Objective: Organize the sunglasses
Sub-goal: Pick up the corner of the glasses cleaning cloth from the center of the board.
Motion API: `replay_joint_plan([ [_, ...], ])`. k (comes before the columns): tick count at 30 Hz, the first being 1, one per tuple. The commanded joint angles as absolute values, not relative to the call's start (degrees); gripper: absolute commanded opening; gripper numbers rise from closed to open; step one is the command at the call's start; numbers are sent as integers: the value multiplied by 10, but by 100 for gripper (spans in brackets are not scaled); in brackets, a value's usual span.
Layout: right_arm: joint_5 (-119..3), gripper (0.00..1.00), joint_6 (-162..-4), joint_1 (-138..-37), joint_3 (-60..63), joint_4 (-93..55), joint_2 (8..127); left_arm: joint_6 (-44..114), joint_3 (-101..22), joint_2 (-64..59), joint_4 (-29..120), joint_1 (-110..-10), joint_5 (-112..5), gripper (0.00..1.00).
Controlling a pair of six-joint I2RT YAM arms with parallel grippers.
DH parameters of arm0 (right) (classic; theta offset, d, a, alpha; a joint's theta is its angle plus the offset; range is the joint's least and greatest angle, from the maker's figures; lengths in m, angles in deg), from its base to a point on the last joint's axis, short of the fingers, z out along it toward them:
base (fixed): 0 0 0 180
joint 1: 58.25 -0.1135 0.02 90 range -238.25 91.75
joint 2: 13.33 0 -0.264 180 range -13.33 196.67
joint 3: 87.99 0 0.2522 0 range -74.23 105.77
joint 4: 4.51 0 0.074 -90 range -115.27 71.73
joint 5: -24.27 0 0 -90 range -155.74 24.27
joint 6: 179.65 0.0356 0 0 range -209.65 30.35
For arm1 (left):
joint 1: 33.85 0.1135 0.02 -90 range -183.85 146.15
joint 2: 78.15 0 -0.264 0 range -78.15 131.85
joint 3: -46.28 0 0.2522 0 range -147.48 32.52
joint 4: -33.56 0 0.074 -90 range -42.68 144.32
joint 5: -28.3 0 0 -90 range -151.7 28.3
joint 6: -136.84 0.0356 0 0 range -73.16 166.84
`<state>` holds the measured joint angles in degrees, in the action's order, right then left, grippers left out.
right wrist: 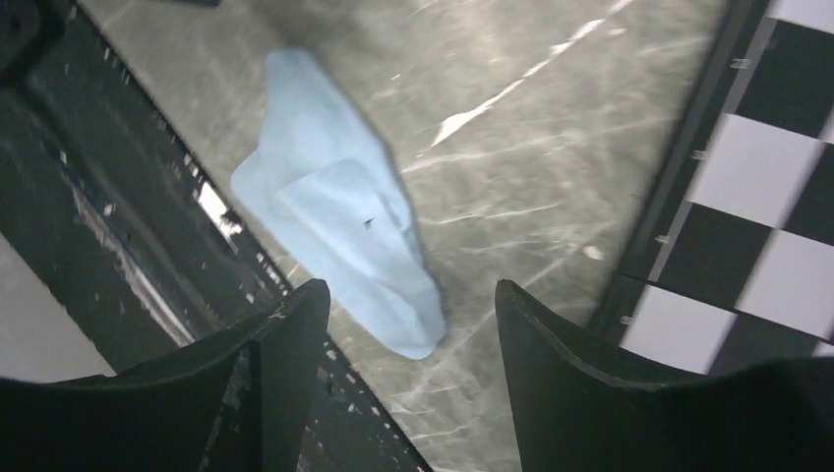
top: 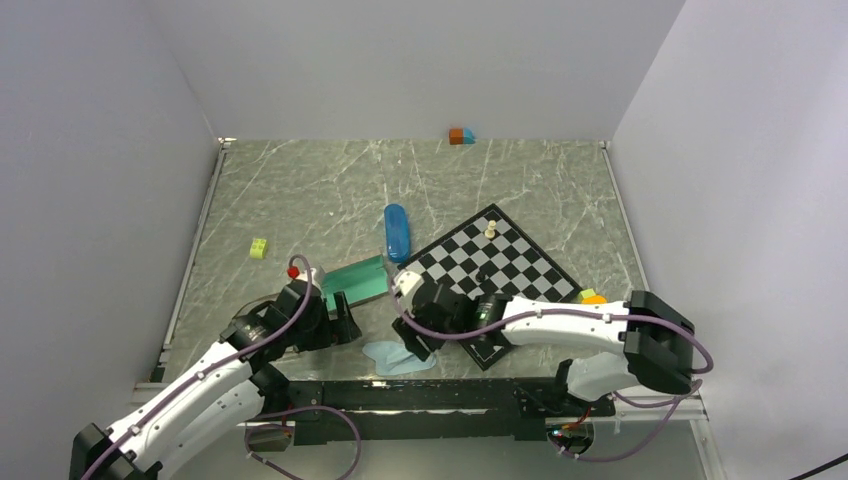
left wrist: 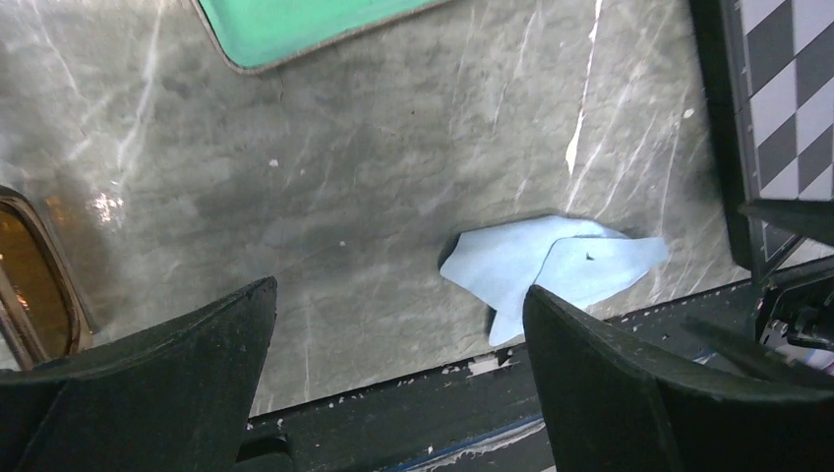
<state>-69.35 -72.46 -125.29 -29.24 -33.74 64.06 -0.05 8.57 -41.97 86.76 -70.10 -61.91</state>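
Note:
Of the sunglasses I see only one brown lens in a thin frame (left wrist: 29, 285), at the left edge of the left wrist view, lying on the table beside my left fingers. No purple pair shows in any view. My left gripper (left wrist: 401, 295) (top: 345, 318) is wide open over bare marble near the table's front edge. A crumpled light-blue cloth (left wrist: 551, 267) (right wrist: 339, 231) (top: 400, 357) lies flat on the table. My right gripper (right wrist: 411, 290) (top: 415, 340) hovers just over the cloth's near end, open with nothing between its fingers.
A green tray (top: 355, 280) lies behind the left gripper. A blue capsule case (top: 397, 232) sits beyond it. A chessboard (top: 520, 270) with two pieces lies under the right arm. A yellow-green brick (top: 259, 248) and coloured blocks (top: 461, 136) lie farther back.

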Motion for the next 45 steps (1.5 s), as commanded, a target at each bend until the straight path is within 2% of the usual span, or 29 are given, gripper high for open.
replay_joint_plan([
  [1,-677,66,-780,-1298,-277,-325,663,-17,96,-422,834,-702,-580,99],
  [8,-733,63,-622,-1317,-329,-385,619,-43,137,-462,835,-709,-525,99],
  [16,-738,47,-507,-1315,-372,-386,611,-72,168,-476,802,-739,-499,99],
  [20,-736,39,-479,-1305,-385,-353,607,-85,169,-439,754,-778,-488,87],
  [26,-704,35,-451,-1281,-421,-307,602,-90,129,-306,718,-866,-513,65],
  [28,-690,34,-451,-1276,-427,-292,604,-96,124,-272,695,-890,-518,61],
  [33,-679,26,-451,-1265,-434,-283,609,-113,115,-200,661,-907,-536,44],
  [42,-650,18,-446,-1251,-457,-254,598,-122,105,-184,671,-918,-550,19],
  [45,-635,16,-446,-1250,-458,-247,602,-120,104,-186,663,-919,-541,18],
])
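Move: The light-blue cleaning cloth lies flat near the table's front edge. Its middle is about 13 cm to the right of my left hand, 4 cm back and 5 cm below. From my right hand it is some 3 cm left, 3 cm back and 7 cm down. The green tray is about 12 cm ahead and 3 cm right of my left hand, the glasses 12 cm left and 3 cm ahead. The chessboard's middle is roughly 12 cm ahead and 16 cm right of my right hand. I bring both hands down to opposite parts of the cloth. My left goes back, then right, about 12 cm in all with the descent, to the corner nearest my base. My right drops about 6 cm while drawing back, then shifts right to the right-hand tip. Both turn clockwise nearly 20 degrees, their fingers closing to a narrow gap at the cloth's edge. ##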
